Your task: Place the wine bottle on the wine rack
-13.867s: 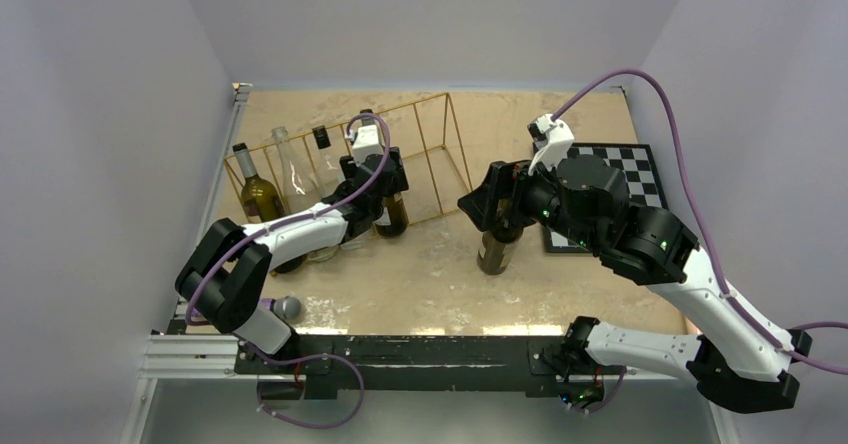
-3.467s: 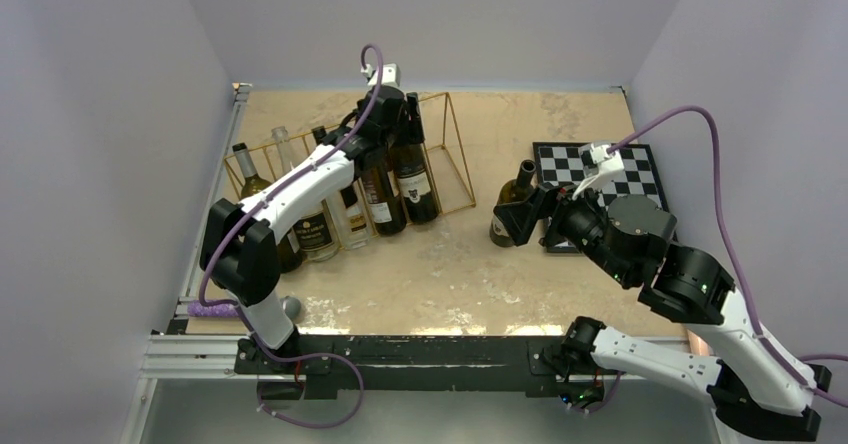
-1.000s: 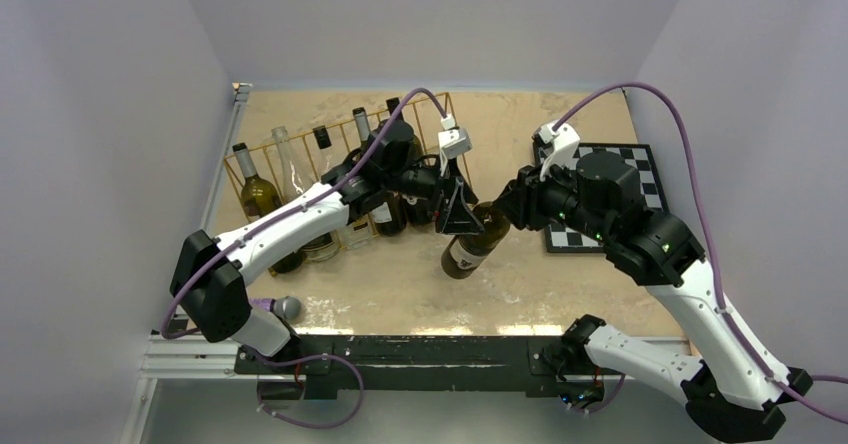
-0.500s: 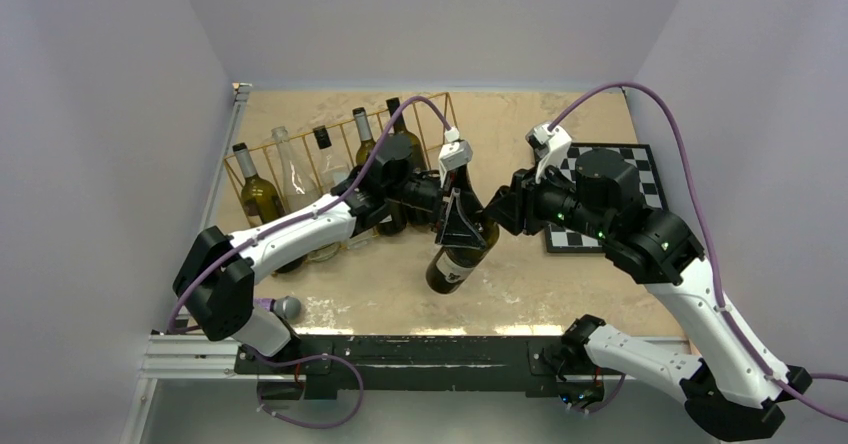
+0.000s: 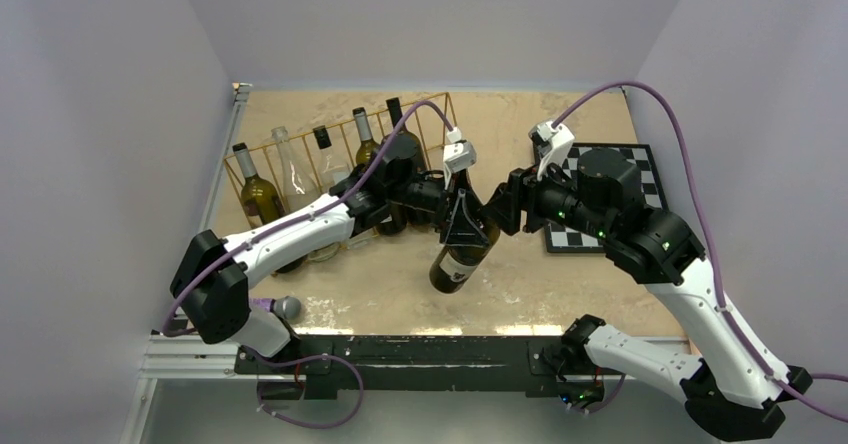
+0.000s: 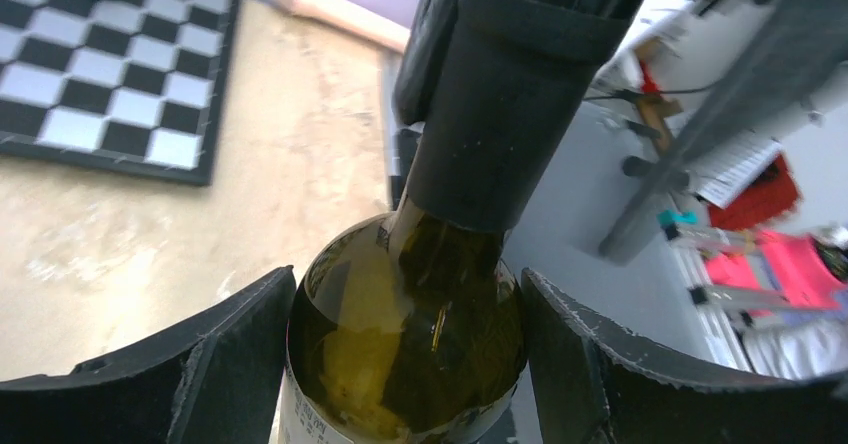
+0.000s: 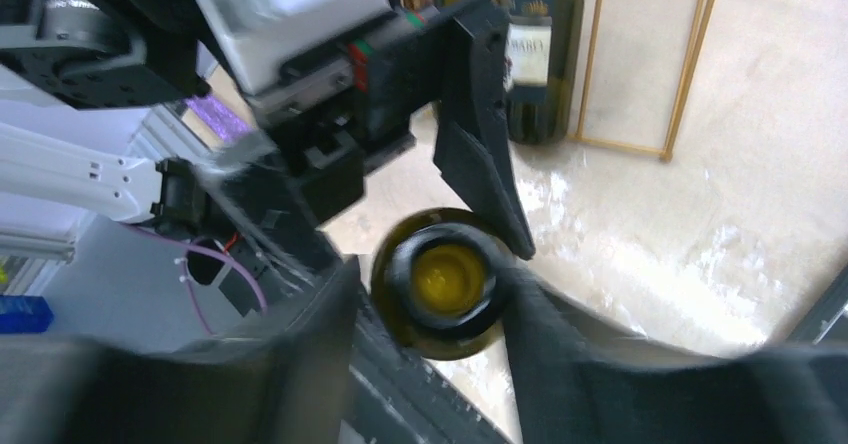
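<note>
The dark green wine bottle (image 5: 458,259) hangs tilted in the air over the table's middle, base toward the near edge. My left gripper (image 5: 465,226) is shut on its shoulder; in the left wrist view (image 6: 407,282) both fingers press the glass (image 6: 400,354). My right gripper (image 5: 505,207) is around the neck. In the right wrist view (image 7: 430,269) the bottle's mouth (image 7: 445,276) faces the camera; the right finger touches the neck and the blurred left finger stands a little off it. The gold wire wine rack (image 5: 290,139) stands at the back left.
Several bottles (image 5: 258,196) stand in the rack's slots; one labelled bottle (image 7: 530,54) shows beside the gold wires (image 7: 588,64). A black-and-white chessboard (image 5: 648,179) lies at the right, under my right arm. A small grey-tipped object (image 5: 288,308) lies near the front left edge.
Earlier my right gripper lifted the bottle from beside the chessboard and my left gripper came over from the rack. In the last half second the bottle's base swung slightly right; the right fingers are blurred.
</note>
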`<state>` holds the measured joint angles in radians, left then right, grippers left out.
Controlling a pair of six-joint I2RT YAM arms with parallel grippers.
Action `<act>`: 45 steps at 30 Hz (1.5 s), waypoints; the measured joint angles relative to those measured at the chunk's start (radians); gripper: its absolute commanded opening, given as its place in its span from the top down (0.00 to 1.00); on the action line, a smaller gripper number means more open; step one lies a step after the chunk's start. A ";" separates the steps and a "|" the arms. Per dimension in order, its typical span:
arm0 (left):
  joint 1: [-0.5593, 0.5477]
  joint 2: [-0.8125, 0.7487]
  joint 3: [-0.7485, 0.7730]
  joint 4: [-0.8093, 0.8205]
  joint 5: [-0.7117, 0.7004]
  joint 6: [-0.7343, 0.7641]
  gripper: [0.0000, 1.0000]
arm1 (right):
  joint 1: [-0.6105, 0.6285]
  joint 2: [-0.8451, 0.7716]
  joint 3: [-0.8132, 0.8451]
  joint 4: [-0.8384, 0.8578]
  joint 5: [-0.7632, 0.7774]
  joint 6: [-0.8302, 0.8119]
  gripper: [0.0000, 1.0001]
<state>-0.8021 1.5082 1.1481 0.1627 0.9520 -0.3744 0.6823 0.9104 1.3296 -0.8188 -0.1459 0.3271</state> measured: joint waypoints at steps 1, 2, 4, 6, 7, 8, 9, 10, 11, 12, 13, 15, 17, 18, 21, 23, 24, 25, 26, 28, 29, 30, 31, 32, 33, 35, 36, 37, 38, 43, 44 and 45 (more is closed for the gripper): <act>-0.002 -0.005 0.000 -0.012 -0.020 0.008 1.00 | 0.000 0.000 0.000 0.010 -0.001 0.014 0.19; -0.002 -0.006 0.000 -0.033 -0.054 0.019 1.00 | 0.000 -0.003 0.000 0.031 -0.003 0.020 0.11; 0.003 -0.005 0.000 -0.075 -0.113 0.043 1.00 | 0.000 -0.014 0.002 0.066 -0.003 0.024 0.02; 0.008 -0.005 0.000 -0.121 -0.172 0.066 1.00 | 0.002 -0.024 0.004 0.086 -0.002 0.028 0.01; 0.009 -0.005 0.000 -0.143 -0.200 0.081 1.00 | 0.003 -0.029 0.006 0.092 0.001 0.029 0.01; 0.010 -0.005 0.000 -0.159 -0.227 0.090 1.00 | 0.003 -0.032 0.008 0.095 0.003 0.029 0.01; 0.010 -0.005 0.000 -0.174 -0.249 0.100 1.00 | 0.003 -0.035 0.011 0.095 0.007 0.031 0.01; 0.010 -0.005 0.000 -0.192 -0.278 0.109 1.00 | 0.004 -0.037 0.013 0.095 0.015 0.032 0.01; 0.010 -0.006 0.000 -0.201 -0.297 0.114 1.00 | 0.005 -0.037 0.013 0.095 0.025 0.032 0.01; 0.010 -0.006 0.000 -0.212 -0.322 0.118 1.00 | 0.005 -0.040 0.013 0.094 0.033 0.035 0.01; 0.010 -0.007 0.000 -0.223 -0.350 0.126 1.00 | 0.005 -0.040 0.013 0.093 0.044 0.039 0.01; 0.010 -0.014 -0.001 -0.242 -0.416 0.129 1.00 | 0.005 -0.044 0.013 0.093 0.064 0.043 0.01; 0.010 -0.029 -0.003 -0.256 -0.476 0.127 1.00 | 0.005 -0.050 0.013 0.087 0.086 0.050 0.01; 0.010 -0.037 -0.006 -0.256 -0.500 0.127 1.00 | 0.005 -0.055 0.013 0.083 0.100 0.052 0.01; 0.010 -0.062 -0.011 -0.256 -0.579 0.117 1.00 | 0.005 -0.070 0.013 0.069 0.136 0.058 0.01; 0.010 -0.069 -0.011 -0.254 -0.621 0.100 1.00 | 0.005 -0.084 0.013 0.063 0.160 0.062 0.01; 0.010 -0.069 -0.006 -0.257 -0.637 0.093 1.00 | 0.005 -0.091 0.013 0.062 0.169 0.065 0.01; 0.010 -0.068 -0.003 -0.259 -0.650 0.085 1.00 | 0.005 -0.097 0.013 0.062 0.179 0.066 0.01; 0.010 -0.066 0.006 -0.266 -0.665 0.074 1.00 | 0.005 -0.105 0.012 0.061 0.186 0.069 0.01; 0.010 -0.059 0.043 -0.287 -0.695 0.048 1.00 | 0.005 -0.119 0.010 0.056 0.203 0.074 0.01; 0.010 -0.052 0.066 -0.292 -0.709 0.037 1.00 | 0.005 -0.127 0.007 0.051 0.209 0.076 0.01; 0.010 -0.044 0.092 -0.297 -0.727 0.025 1.00 | 0.005 -0.136 0.002 0.045 0.215 0.078 0.01; 0.010 -0.034 0.123 -0.304 -0.744 0.016 1.00 | 0.005 -0.143 -0.001 0.041 0.218 0.080 0.01; 0.010 -0.023 0.148 -0.311 -0.758 0.009 1.00 | 0.005 -0.154 -0.005 0.035 0.225 0.081 0.01; 0.010 -0.010 0.178 -0.315 -0.777 0.001 1.00 | 0.005 -0.161 -0.009 0.030 0.230 0.083 0.01; 0.010 0.020 0.235 -0.322 -0.814 -0.011 1.00 | 0.005 -0.174 -0.020 0.020 0.235 0.085 0.01; 0.011 0.032 0.253 -0.322 -0.830 -0.013 1.00 | 0.005 -0.179 -0.025 0.018 0.237 0.085 0.01; 0.013 0.047 0.272 -0.324 -0.846 -0.019 1.00 | 0.005 -0.184 -0.033 0.015 0.238 0.085 0.01; 0.016 0.064 0.293 -0.330 -0.862 -0.032 1.00 | 0.005 -0.188 -0.042 0.012 0.239 0.085 0.01; 0.037 0.135 0.344 -0.359 -0.922 -0.080 1.00 | 0.005 -0.206 -0.077 0.002 0.242 0.092 0.01; 0.042 0.150 0.351 -0.367 -0.936 -0.091 1.00 | 0.005 -0.210 -0.082 -0.001 0.243 0.093 0.01; 0.045 0.164 0.354 -0.370 -0.951 -0.102 1.00 | 0.005 -0.213 -0.087 -0.003 0.243 0.095 0.01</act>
<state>-0.7570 1.6726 1.5017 -0.2073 0.0006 -0.4767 0.6868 0.6971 1.2430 -0.8215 0.0975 0.4217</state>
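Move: The left hand already grips the tilted wine bottle at its shoulder, and the rack's free right-hand place lies about 16 cm ahead of that hand, 4 cm left, its middle some 5 cm lower. The last racked bottle is about 14 cm ahead and 16 cm left, the next one about 12 ahead and 24 left, both a little lower than the hand. From the right hand, still round the bottle's neck, the free place is roughly 10 cm ahead, 11 left and 12 below. As the right hand opens wide to free the neck, rises about 4 cm and draws off to the right, the left hand keeps its grip and carries the bottle forward to the rack's right end. On this reach of some 18 cm, with a slight drift left, it first dips about 5 cm, then climbs back to just above its starting height and begins to sink again, turning counter-clockwise some 55 degrees throughout. ##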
